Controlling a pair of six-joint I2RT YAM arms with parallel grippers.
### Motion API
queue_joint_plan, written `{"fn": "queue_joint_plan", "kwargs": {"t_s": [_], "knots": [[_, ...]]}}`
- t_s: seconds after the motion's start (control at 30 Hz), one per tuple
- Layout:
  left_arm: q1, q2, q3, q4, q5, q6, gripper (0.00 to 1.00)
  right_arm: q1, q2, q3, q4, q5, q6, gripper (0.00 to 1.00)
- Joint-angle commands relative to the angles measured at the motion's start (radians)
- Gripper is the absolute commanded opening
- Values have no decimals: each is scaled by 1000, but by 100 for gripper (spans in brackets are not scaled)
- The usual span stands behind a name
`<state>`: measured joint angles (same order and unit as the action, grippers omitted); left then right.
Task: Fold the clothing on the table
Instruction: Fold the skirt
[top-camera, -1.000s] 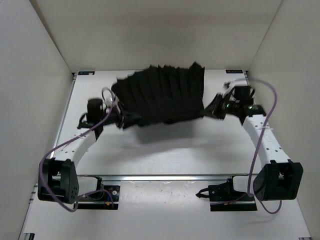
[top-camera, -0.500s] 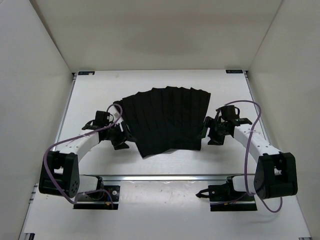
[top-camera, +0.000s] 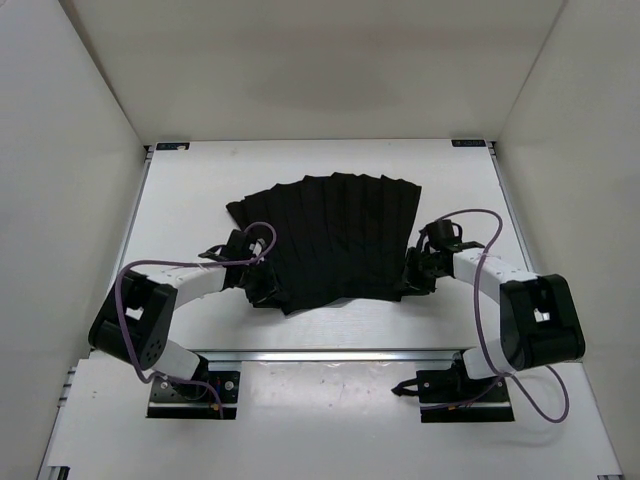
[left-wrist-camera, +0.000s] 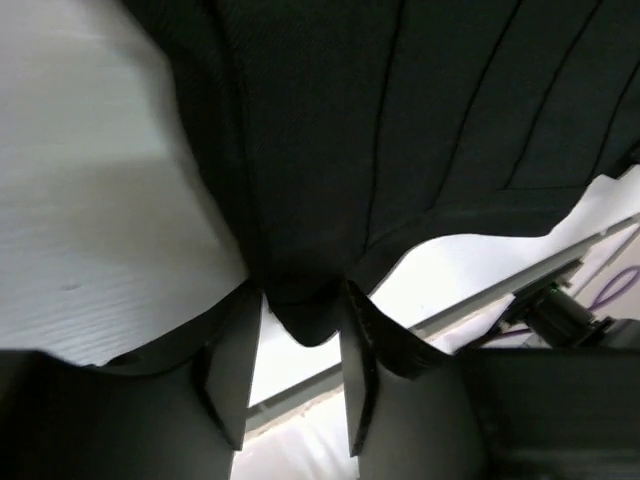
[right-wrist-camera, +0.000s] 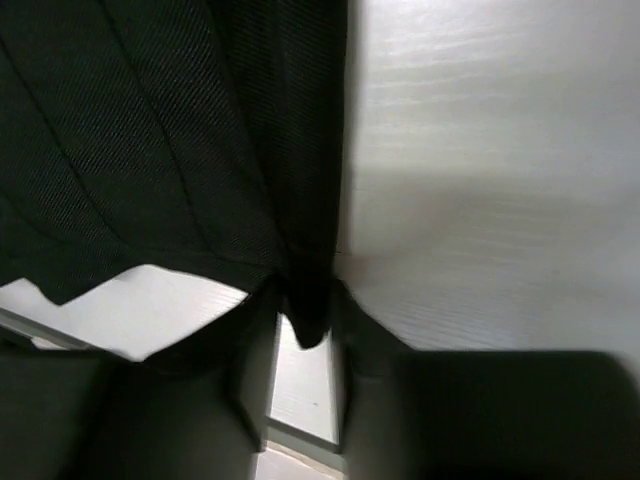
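Observation:
The black pleated clothing (top-camera: 330, 235) lies spread flat on the white table (top-camera: 180, 200), fanning wider toward the back. My left gripper (top-camera: 258, 290) sits low at its near left corner. In the left wrist view a rounded tip of the clothing (left-wrist-camera: 400, 120) fills the gap between the fingertips of the left gripper (left-wrist-camera: 300, 295), touching both. My right gripper (top-camera: 412, 275) is at the near right corner. The right wrist view has that gripper (right-wrist-camera: 305, 290) closed narrowly on a hanging tip of the clothing (right-wrist-camera: 150, 130).
An aluminium rail (top-camera: 330, 353) runs along the table's near edge, just on the near side of both grippers. White enclosure walls (top-camera: 70, 200) stand on the left, right and back. Purple cables (top-camera: 480, 280) loop over both arms. Bare table (right-wrist-camera: 500, 150) lies to the right of the garment.
A second ago both grippers held the clothing up farther back. It now lies flat. Both grippers let go, came nearer and inward, and closed in on its near corners.

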<state>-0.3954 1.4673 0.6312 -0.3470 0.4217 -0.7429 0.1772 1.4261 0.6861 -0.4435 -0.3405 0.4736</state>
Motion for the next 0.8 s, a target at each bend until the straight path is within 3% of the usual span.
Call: {"fn": "queue_joint_plan", "kwargs": {"t_s": [0.0, 0.03, 0.07, 0.1, 0.33, 0.43, 0.57, 0.77], "knots": [[-29, 4, 15, 72, -41, -58, 44, 37, 34, -7, 49, -9, 17, 19], [-31, 1, 18, 103, -40, -73, 33, 47, 39, -8, 46, -14, 14, 5], [-37, -4, 7, 120, -32, -81, 13, 53, 33, 0, 32, -15, 17, 1], [-33, -10, 7, 120, -32, -84, 2, 67, 30, 3, 25, -9, 16, 0], [137, -110, 32, -50, -5, 51, 0, 15, -99, 119, -176, 1, -62, 0], [202, -183, -42, -89, 11, 100, 0, -1, -133, 43, -245, 2, -98, 0], [173, -249, -157, -99, 34, 97, 0, 24, -191, -57, -267, 0, -87, 0], [80, -493, -268, -194, 71, 28, 0, 131, -390, -141, -414, -15, 3, 0]]}}
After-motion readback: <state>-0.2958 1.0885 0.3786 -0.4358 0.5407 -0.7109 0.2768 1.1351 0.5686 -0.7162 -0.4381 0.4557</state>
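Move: The skirt's near left corner hangs between the left hand's open fingers, about 2 cm back, 1 cm right and 1 cm below; its far left corner lies some 25 cm ahead and 12 left. The near right corner is between the right hand's fingers, roughly 1 cm back, 1 left and 1 below; the far right corner is about 27 cm ahead and 3 right. Both hands pinch the skirt's near corners, rise some 3–4 cm, then pull back about 9 cm towards the bases. ##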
